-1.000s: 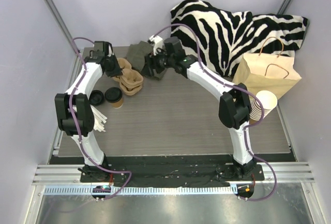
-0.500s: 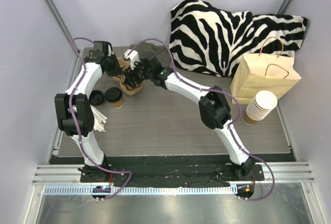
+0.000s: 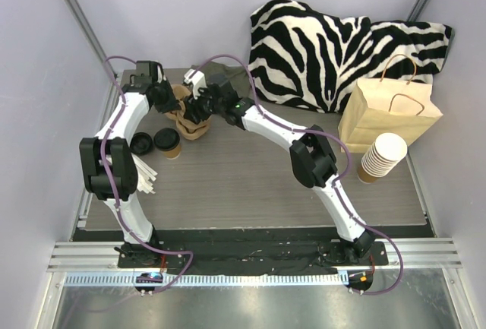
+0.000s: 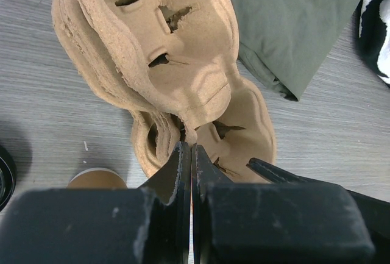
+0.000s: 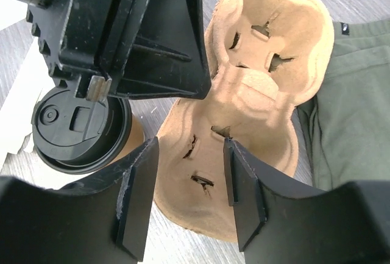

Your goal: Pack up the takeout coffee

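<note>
The takeout coffee (image 3: 167, 141), a brown paper cup with a black lid (image 5: 67, 127), stands on the table left of a small stack of moulded pulp cup carriers (image 3: 191, 122). My left gripper (image 3: 176, 105) is shut on a thin ridge of the top carrier (image 4: 177, 50), which is tilted up off the lower carrier (image 4: 244, 124); its tips (image 4: 191, 149) meet with only that edge between them. My right gripper (image 3: 200, 109) is open, and its fingers (image 5: 137, 197) straddle the near well of the lower carrier (image 5: 201, 172) without touching it.
A loose black lid (image 3: 142, 144) lies left of the cup, with white wrapped sticks (image 3: 144, 177) nearer me. A green cloth (image 3: 224, 80) lies behind the carriers. At the right stand a kraft paper bag (image 3: 391, 109) and a stack of lidless cups (image 3: 383, 156), with a zebra cloth (image 3: 326, 48) behind.
My right arm has swung left from the green cloth to the carriers, and its jaws have narrowed somewhat. The left arm and its grip are unchanged.
</note>
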Motion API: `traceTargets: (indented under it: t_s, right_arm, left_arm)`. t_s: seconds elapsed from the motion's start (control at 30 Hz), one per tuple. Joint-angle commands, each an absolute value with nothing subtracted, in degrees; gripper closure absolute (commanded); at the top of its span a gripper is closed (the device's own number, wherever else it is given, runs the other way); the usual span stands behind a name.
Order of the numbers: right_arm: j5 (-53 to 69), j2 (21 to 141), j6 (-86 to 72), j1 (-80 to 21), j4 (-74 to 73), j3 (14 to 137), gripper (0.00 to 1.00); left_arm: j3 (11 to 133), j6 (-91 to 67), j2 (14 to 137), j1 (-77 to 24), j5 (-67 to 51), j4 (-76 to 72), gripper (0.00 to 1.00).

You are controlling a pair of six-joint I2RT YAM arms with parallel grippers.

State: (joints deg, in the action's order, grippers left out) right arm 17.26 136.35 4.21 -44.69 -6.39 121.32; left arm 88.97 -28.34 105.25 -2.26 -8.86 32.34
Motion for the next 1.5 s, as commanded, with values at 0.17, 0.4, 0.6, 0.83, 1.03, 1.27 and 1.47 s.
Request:
traceTargets:
  t_s: [0.17,0.4,0.6,0.83,1.03,1.27,1.47]
  right_arm:
    - [18.72,136.76,2.55,-45.26,-2.73,124.28,0.45]
    - [18.37,137.99,2.11,-45.70,-2.55,124.28,0.49]
    - [17.49,138.34,1.50,-45.70,-1.85,124.54,0.62]
    - [16.00,138.78,1.41,-45.97,-2.72,125.16,0.54]
    - [14.94,139.04,1.76,-46.05,-2.55,125.33,0.74]
    - [14.68,138.69,1.41,-46.05,-2.02,125.33,0.99]
    - [14.50,138.60,0.97,-46.05,-1.76,124.98,0.99]
  left_arm:
    - [89.12,-28.74,101.78,-1.85,-10.55,29.27,1.00]
    - [89.12,-28.65,101.87,-1.85,-10.63,29.44,1.00]
    - [88.59,-28.30,101.60,-1.58,-10.81,29.53,1.00]
    - [88.51,-28.39,101.43,-1.49,-11.42,29.53,1.00]
    - [88.24,-28.13,101.43,-1.49,-11.51,29.62,1.00]
    - [86.57,-28.74,100.99,-0.27,-13.26,28.39,1.00]
    - [82.18,-37.17,101.07,5.36,-24.06,21.19,0.64]
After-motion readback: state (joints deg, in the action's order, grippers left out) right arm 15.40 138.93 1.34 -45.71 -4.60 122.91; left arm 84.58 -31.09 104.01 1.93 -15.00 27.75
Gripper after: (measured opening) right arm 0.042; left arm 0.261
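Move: The cup holder's middle lies about 6 cm ahead and 2 cm to the left of the right hand, a little lower, with its near-side rim almost between the open fingers. From the right hand the lidded cup stands some 8 cm back and 5 cm left, and the green cloth about 11 cm ahead and 11 cm right, both lower. The left hand still pinches the holder by its waist, the middle some 4 cm ahead, 2 cm right. The right hand eases about 1.5 cm to its left and 1 cm down onto the near-side rim of the cup holder, beside the left gripper, and its half-open fingers close almost fully to pinch that rim. The left hand keeps its pinch nearly still meanwhile, and only at the very end opens its fingers about a quarter and draws some 1.5 cm to the left, letting go of the holder. ##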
